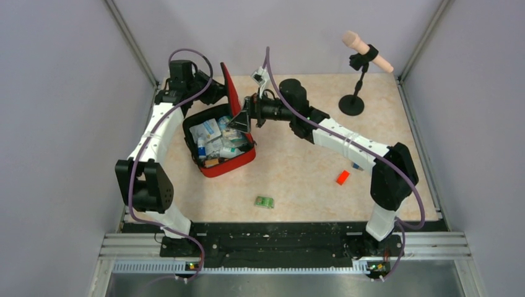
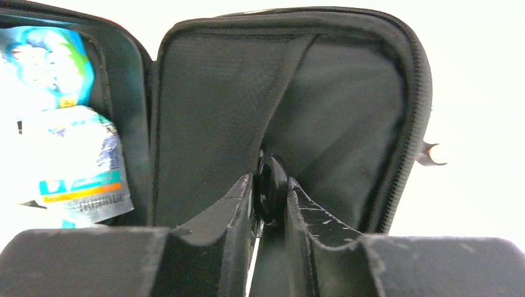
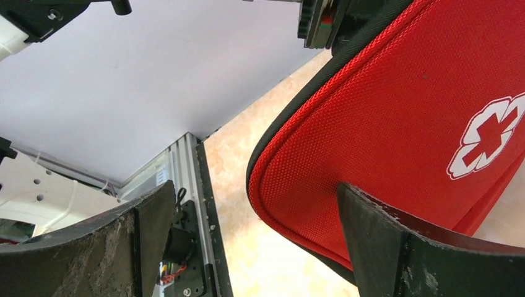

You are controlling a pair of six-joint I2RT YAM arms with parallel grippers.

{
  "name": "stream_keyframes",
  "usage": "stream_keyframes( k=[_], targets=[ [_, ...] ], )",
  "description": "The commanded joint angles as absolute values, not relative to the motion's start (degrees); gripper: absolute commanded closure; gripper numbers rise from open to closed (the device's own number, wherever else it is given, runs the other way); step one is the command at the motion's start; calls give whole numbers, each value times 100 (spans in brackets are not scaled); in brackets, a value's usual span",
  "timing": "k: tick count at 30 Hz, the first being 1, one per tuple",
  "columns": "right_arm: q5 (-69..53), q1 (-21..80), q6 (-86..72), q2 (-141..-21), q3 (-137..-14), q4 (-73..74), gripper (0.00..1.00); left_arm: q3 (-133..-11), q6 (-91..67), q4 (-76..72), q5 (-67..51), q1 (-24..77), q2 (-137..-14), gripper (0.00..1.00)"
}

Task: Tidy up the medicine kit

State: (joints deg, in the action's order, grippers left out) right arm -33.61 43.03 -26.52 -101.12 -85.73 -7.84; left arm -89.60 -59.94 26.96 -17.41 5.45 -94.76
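Observation:
The red medicine kit [image 1: 230,166] lies open at the left of the table, its tray packed with white and blue packets [image 1: 213,139]. Its lid [image 1: 230,83] stands upright. My left gripper [image 1: 213,93] reaches at the lid's black lining [image 2: 210,111] from the left. Its jaws [image 2: 270,185] stand narrowly apart, with a glossy black object between the fingertips. My right gripper [image 1: 242,119] is wide open at the lid's red outer face [image 3: 402,105], which bears a white cross [image 3: 489,136]. One finger [image 3: 384,241] rests against that face.
A small red block [image 1: 342,177] lies near the right arm and a green packet [image 1: 265,202] near the table's front. A microphone on a black stand [image 1: 356,93] is at the back right. Metal frame rails [image 3: 186,185] border the table.

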Motion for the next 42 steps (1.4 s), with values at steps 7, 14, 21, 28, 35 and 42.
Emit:
stream_keyframes(
  k=[7,14,21,28,35,42],
  targets=[
    [-3331,4352,-2630,-10233,-8895,-738,1,-9212,-5803,2056,-1911,797,-9125,55],
    [-3333,4323,-2608,-10199,-8877,-725,1,-9173,-5679,2225,-1779,810,-8931,55],
    [-3395,3946,-2307,-10080,-8797,-532,1,-9540,-4652,2570,-1404,706,-8522,45],
    [-3799,3619,-2430,-10307,-8647,-905,1,-9315,-3295,2619,-958,720,-8000,1],
    [-4629,3515,-2990,-10687,-8739,-1580,1,-8598,-1533,1694,-3196,721,-7558,1],
    [-4298,3525,-2706,-10740,-8995,-1011,1,-8130,-1262,1868,-3058,738,-7497,1]
  ],
)
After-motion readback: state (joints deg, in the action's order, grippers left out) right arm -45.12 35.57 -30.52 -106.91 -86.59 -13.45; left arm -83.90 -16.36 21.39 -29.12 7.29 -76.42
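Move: The left fingers have the shears' black handle in their loosening grip, on the inner face of the upright case lid. The lid's middle is about level ahead, roughly 2 cm right and 5 cm below. The medicine kit tray is some 4 cm back, 4 cm left and 22 cm down. From the right hand, beside the lid's near outer corner, the lid's middle lies about 15 cm ahead, 3 cm left and 8 cm down. The left fingers let go of the shears at the lid's inner face and spread wide. That hand climbs about 12 cm and draws back some 8 cm, away from the lid, sinks slightly at the end, and tilts its fingertips up and swings clockwise. The right hand, still open, stays at the lid's outer face, then slides about 4 cm forward along it, easing slightly right and down. ##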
